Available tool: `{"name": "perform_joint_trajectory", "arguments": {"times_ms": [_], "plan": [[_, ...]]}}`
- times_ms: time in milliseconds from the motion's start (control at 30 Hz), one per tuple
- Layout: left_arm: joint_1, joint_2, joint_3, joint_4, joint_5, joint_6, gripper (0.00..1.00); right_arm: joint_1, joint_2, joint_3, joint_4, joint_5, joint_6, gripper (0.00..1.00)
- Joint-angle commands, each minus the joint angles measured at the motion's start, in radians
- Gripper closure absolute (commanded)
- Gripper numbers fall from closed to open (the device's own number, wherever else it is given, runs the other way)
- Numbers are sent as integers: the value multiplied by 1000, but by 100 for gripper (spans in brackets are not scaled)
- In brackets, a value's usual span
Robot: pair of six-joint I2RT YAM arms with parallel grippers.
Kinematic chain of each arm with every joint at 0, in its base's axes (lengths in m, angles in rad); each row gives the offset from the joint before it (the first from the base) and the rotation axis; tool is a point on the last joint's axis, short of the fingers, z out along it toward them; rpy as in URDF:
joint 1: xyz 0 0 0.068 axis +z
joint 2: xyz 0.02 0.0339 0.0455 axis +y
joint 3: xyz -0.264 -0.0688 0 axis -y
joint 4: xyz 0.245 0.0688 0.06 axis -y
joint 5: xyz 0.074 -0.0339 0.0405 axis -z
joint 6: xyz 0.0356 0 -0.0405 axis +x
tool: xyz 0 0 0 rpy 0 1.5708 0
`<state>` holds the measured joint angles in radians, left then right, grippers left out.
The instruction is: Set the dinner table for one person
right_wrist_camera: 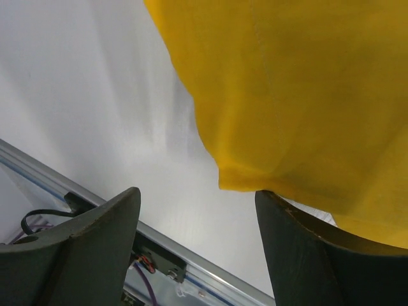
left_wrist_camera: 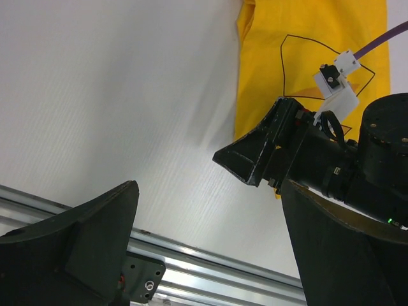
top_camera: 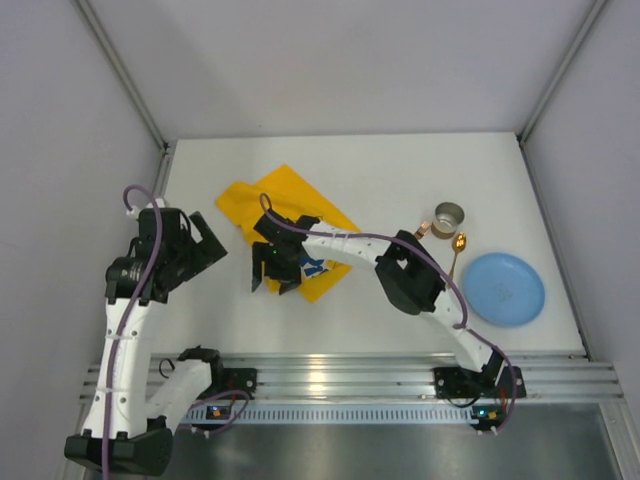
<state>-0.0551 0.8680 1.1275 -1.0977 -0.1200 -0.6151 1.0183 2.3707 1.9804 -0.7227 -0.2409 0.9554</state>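
The dinner table (top_camera: 400, 170) is a plain white top. A yellow cloth mat (top_camera: 290, 215) with a printed figure lies left of its middle, rumpled. My right gripper (top_camera: 272, 280) reaches across over the mat's near edge. In the right wrist view it (right_wrist_camera: 197, 192) stands open, and the mat's near corner (right_wrist_camera: 236, 178) hangs just above its right fingertip (right_wrist_camera: 280, 223). My left gripper (top_camera: 212, 243) hovers open left of the mat with nothing between its jaws (left_wrist_camera: 210, 185). A blue plate (top_camera: 503, 288), a gold spoon (top_camera: 457, 250) and a metal cup (top_camera: 448, 215) lie at the right.
An aluminium rail (top_camera: 350, 375) runs along the near edge, with both arm bases on it. Grey walls (top_camera: 60, 120) close in the table on the left, back and right. The right arm (top_camera: 410, 275) stretches across the middle of the table.
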Motion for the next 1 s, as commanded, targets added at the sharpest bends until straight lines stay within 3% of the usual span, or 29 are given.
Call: {"name": "perform_joint_trajectory", "arguments": {"times_ms": [0, 67, 200, 433, 700, 833, 967], "plan": [[0, -21, 58, -39, 8, 21, 2, 0, 56, 26, -12, 57, 25, 27], [0, -32, 64, -54, 2, 29, 2, -3, 73, 43, -30, 84, 19, 31], [0, -50, 75, -76, -6, 37, 2, -10, 104, 69, -102, 140, -6, 66], [0, -63, 80, -99, -6, 49, 2, -30, 163, 97, -172, 206, -40, 99], [0, -63, 54, -96, -7, 52, 2, -40, 167, 173, -170, 140, -49, 100], [0, -69, 38, -74, -9, 54, 2, -50, 70, 207, -26, -49, 131, 100], [0, -69, 11, -12, 81, 81, 2, -121, 7, 270, 91, -104, 265, 100]]}}
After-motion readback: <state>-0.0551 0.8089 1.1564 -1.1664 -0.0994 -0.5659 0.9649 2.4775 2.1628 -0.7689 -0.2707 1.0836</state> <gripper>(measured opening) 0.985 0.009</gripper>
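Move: Just ahead of the right fingertips, about 2 cm forward, 1 cm to the right and 3 cm below, is the near-left corner of the yellow napkin. The blue logo on it lies some 10 cm right and 4 cm ahead of the right hand, and the napkin's nearest tip about 9 cm right and 4 cm back. From the raised left hand, the corner lies roughly 12 cm right, 2 cm ahead and 21 cm down. Easing about 2 cm forward and 2 cm down onto the napkin's near-left corner, the right hand shuts its wide-open fingers completely, pinching the cloth edge between the tips. Keeping them shut, it then lifts a couple of centimetres, drawing forward and to the left. The left hand, open and empty, backs off about 2 cm, rising slightly. ##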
